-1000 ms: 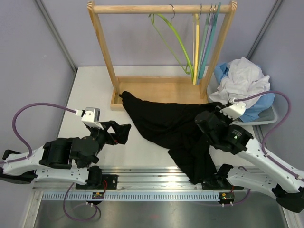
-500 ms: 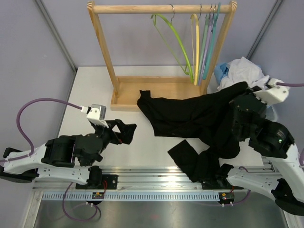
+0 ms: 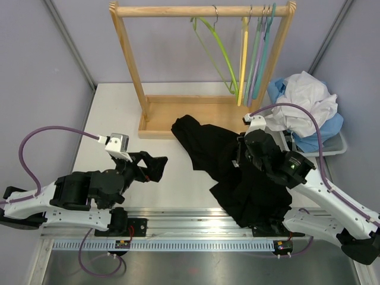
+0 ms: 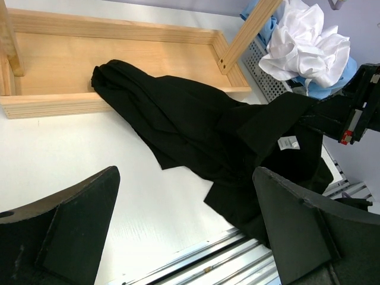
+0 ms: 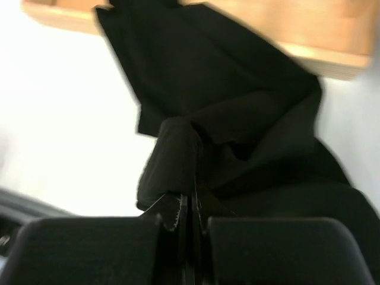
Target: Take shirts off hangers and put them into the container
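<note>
The black shirt [image 3: 217,155] lies crumpled on the table in front of the wooden rack, one end resting on the rack's base tray [image 4: 71,59]. My right gripper [image 3: 241,154] is shut on a fold of the black shirt [image 5: 237,89], its fingertips [image 5: 191,205] pinching the cloth. My left gripper [image 3: 155,168] stands open to the left of the shirt, above bare table and holding nothing [image 4: 185,178]. The white shirt [image 3: 306,98] is piled in the container [image 3: 333,148] at the right. Several empty hangers [image 3: 243,56] hang on the rack's rail.
The wooden rack [image 3: 127,65] stands at the back of the table. A light blue garment [image 3: 329,127] lies under the white shirt in the container. A metal rail [image 3: 196,217] runs along the table's near edge, and the black shirt's lower end drapes over it.
The right gripper swung right and up toward the container with the black shirt, then came back left over the table. The shirt's left end has shifted right. The left arm barely moved.
</note>
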Controlling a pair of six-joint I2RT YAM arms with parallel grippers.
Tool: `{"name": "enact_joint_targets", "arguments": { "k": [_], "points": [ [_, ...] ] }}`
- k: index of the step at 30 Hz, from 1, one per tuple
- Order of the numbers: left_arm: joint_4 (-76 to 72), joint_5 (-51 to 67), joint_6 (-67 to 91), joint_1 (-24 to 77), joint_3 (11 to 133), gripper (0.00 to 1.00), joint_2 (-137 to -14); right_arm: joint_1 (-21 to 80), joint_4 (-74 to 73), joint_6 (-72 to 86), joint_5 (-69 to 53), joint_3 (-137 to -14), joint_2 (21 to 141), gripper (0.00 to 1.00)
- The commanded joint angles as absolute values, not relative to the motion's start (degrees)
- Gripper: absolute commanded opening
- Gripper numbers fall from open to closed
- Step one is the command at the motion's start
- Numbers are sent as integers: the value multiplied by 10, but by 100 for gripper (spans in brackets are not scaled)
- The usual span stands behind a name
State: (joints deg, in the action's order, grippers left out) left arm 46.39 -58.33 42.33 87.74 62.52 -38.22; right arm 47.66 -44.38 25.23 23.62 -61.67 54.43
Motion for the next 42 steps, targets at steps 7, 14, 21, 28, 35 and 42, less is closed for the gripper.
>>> {"name": "enact_joint_targets", "arguments": {
  "k": [7,14,21,28,35,42],
  "points": [
    [426,-593,448,880,589,99,-354,475,-191,244,14,-522,668,0],
    [433,-592,459,880,583,99,-344,475,-15,210,13,-561,808,0],
    [441,-594,472,880,570,99,-317,476,-51,196,-4,-625,878,56],
    [432,-597,464,880,555,99,-308,485,-180,192,191,-588,750,100],
    [425,-595,458,880,554,99,-309,481,-322,289,344,-556,757,99],
    [451,-592,474,880,562,99,-303,474,-253,393,372,-447,795,99]
  ]
}}
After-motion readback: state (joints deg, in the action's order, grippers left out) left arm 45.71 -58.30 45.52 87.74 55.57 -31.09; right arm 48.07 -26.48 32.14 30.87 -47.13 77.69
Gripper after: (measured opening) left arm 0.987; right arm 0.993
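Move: The shut right fingers still hold the black shirt by a raised fold. The place it is carried to, bare table along the shirt's left edge, lies about 16 cm left, 6 ahead and 18 below; the bulk of the shirt lies almost beneath the hand, 3 cm to its right and 17 down. The rack's tray is some 26 cm ahead and 12 left, the container about 24 ahead and 34 right. From the left hand that table place is roughly 13 cm ahead, 10 right and 29 below. Sweeping left some 17 cm while dropping about 12 and then easing forward, the right hand carries the held fold towards the shirt's left edge, turning counter-clockwise, and opens wide there. Emptied, it swings back right over the shirt, rising at first, then plunges with fingers open and tipping downwards to just above the cloth. The empty left hand sinks about 2 cm. ##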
